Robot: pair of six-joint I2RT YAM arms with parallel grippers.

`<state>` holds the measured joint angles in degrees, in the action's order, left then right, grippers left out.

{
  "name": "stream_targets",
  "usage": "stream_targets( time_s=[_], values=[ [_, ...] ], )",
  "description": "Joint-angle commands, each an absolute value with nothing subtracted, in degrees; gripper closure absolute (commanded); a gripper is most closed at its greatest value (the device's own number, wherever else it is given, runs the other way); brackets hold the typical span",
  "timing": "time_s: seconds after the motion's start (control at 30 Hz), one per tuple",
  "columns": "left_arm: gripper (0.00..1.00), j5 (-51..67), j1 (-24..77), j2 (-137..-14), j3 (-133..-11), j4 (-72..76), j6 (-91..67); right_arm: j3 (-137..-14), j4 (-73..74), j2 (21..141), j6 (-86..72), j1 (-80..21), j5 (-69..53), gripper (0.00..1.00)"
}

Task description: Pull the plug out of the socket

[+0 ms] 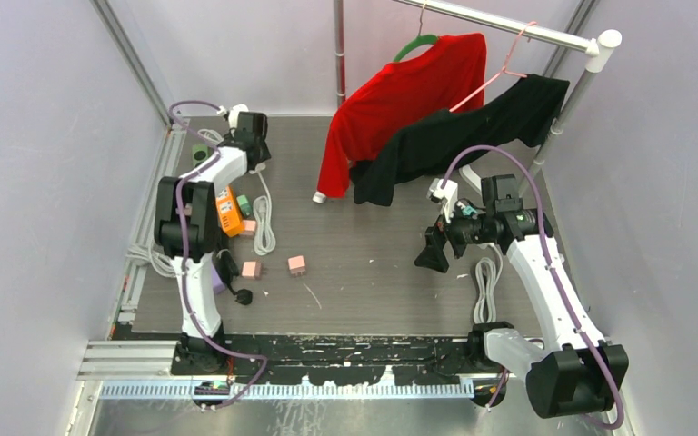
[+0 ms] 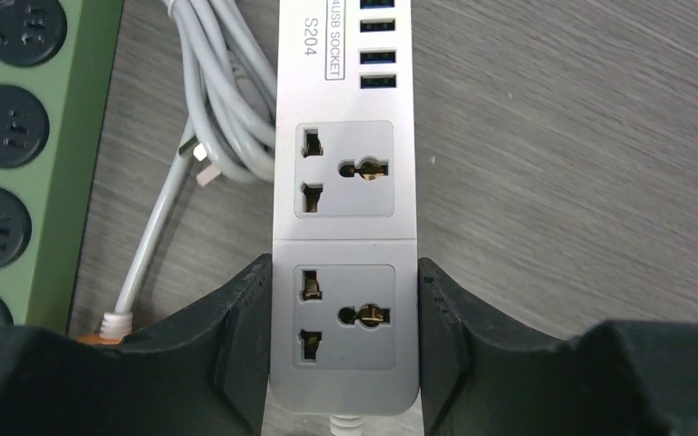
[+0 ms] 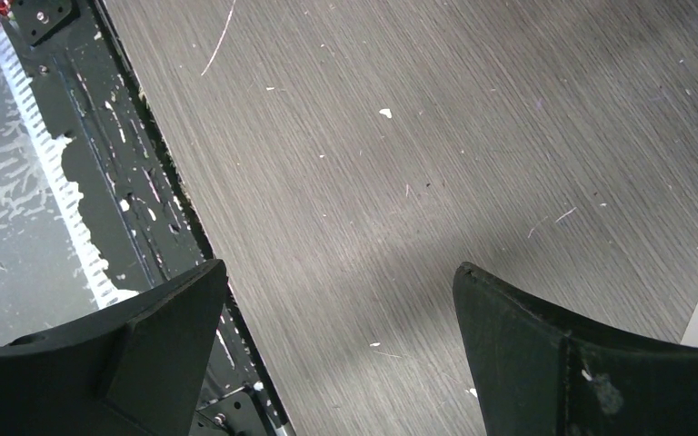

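My left gripper [image 2: 344, 268] is shut on the near end of the white socket strip [image 2: 345, 168], one black finger pressed on each long side. Both outlets in the left wrist view are bare, with no plug in them. In the top view this gripper [image 1: 253, 150] is at the far left of the table and covers most of the strip. What looks like a small black plug [image 1: 244, 296] on a dark cord lies loose near the left arm's base. My right gripper [image 1: 432, 254] hangs open over bare table [image 3: 340, 270], holding nothing.
A green power strip [image 2: 9, 154] lies just left of the white one, with grey cable [image 2: 227, 109] looped between them. An orange box [image 1: 228, 211], pink cubes [image 1: 296, 264] and a white cable coil [image 1: 264, 213] lie nearby. A red shirt [image 1: 400, 100] and black garment [image 1: 459, 136] hang at the back.
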<state>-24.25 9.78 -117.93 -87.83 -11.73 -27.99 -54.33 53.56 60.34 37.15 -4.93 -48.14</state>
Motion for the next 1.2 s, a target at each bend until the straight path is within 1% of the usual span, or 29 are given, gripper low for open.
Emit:
stream_targets(
  time_s=[0.0, 0.03, 0.07, 0.1, 0.13, 0.2, 0.23, 0.37, 0.53, 0.63, 0.77, 0.83, 0.9, 0.97, 1.03, 1.1, 1.17],
  values=[
    [0.93, -24.35, 7.97, -122.33, -98.95, -20.61, -27.67, -54.23, 51.79, 59.06, 36.59, -5.36, -49.83, 0.0],
    [0.75, -24.08, 7.83, -123.21, -100.59, -22.61, -27.8, -54.23, 51.77, 58.98, 36.64, -5.36, -49.83, 0.0],
    [0.59, -23.9, 7.63, -123.68, -101.74, -23.83, -28.03, -54.23, 51.77, 59.0, 36.69, -5.36, -49.76, 0.0],
    [0.44, -23.93, 7.49, -123.82, -102.35, -24.74, -28.44, -54.09, 51.72, 58.98, 36.67, -5.36, -49.75, 0.0],
    [0.33, -23.85, 7.41, -123.62, -102.62, -25.33, -28.62, -54.13, 51.68, 58.94, 36.73, -5.36, -49.75, 0.0],
    [0.2, -23.75, 7.3, -122.59, -102.31, -25.57, -28.85, -54.04, 51.68, 59.02, 36.73, -5.36, -49.74, 0.0],
    [0.16, -23.58, 7.28, -121.49, -102.11, -25.82, -29.09, -54.01, 51.68, 59.04, 36.74, -5.36, -49.68, 0.0],
    [0.13, -20.98, 7.29, -116.93, -101.42, -27.21, -30.52, -54.03, 51.75, 59.06, 36.74, -5.36, -49.65, 0.0],
    [0.13, -12.52, 7.29, -107.41, -97.75, -26.49, -32.83, -53.97, 51.93, 59.16, 37.16, -5.25, -49.18, 0.0],
    [0.13, 1.32, 7.29, -100.15, -92.41, -23.01, -33.66, -54.16, 52.2, 59.29, 37.66, -5.21, -48.21, 0.0],
    [0.13, 24.85, 7.33, -88.59, -79.68, -11.1, -36.12, -54.46, 51.68, 59.39, 37.91, -4.24, -44.36, 0.0],
    [0.13, 33.4, 7.79, -83.92, -74.97, -5.04, -38.84, -54.58, 50.99, 59.56, 37.57, -3.17, -41.38, 0.0],
    [0.13, 39.58, 8.68, -79.83, -72.35, -4.33, -39.55, -54.27, 49.84, 59.7, 37.05, -1.59, -38.03, 0.0],
    [0.13, 43.04, 9.77, -75.75, -70.47, -6.59, -37.38, -53.56, 48.0, 59.79, 36.45, 0.09, -33.89, 0.0],
    [0.13, 43.92, 10.74, -70.76, -68.37, -11.05, -31.98, -52.57, 45.8, 59.88, 35.9, 1.88, -29.41, 0.0],
    [0.13, 42.15, 11.93, -65.85, -64.77, -14.34, -27.14, -51.41, 43.23, 60.22, 35.47, 3.84, -23.87, 0.0],
    [0.09, 39.14, 13.08, -60.87, -59.67, -15.59, -22.75, -50.2, 40.74, 60.83, 35.08, 5.45, -19.37, 0.0]
  ],
)
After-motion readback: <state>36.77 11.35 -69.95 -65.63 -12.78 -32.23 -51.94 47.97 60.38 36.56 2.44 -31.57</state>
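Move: The left fingers already grip the white socket near its cable end; its middle is about 7 cm ahead, 2 left, 2 below. The green socket's middle lies about 13 cm left and 5 back, the orange socket 7 left and 14 back, both some 3 cm lower. From the right hand, the teal plug is about 13 cm ahead, 11 right and 8 below, the yellow plug 10 ahead and 14 right. Left releases the white socket and retreats 20 cm up and back; right swings rightwards towards the teal plug. ##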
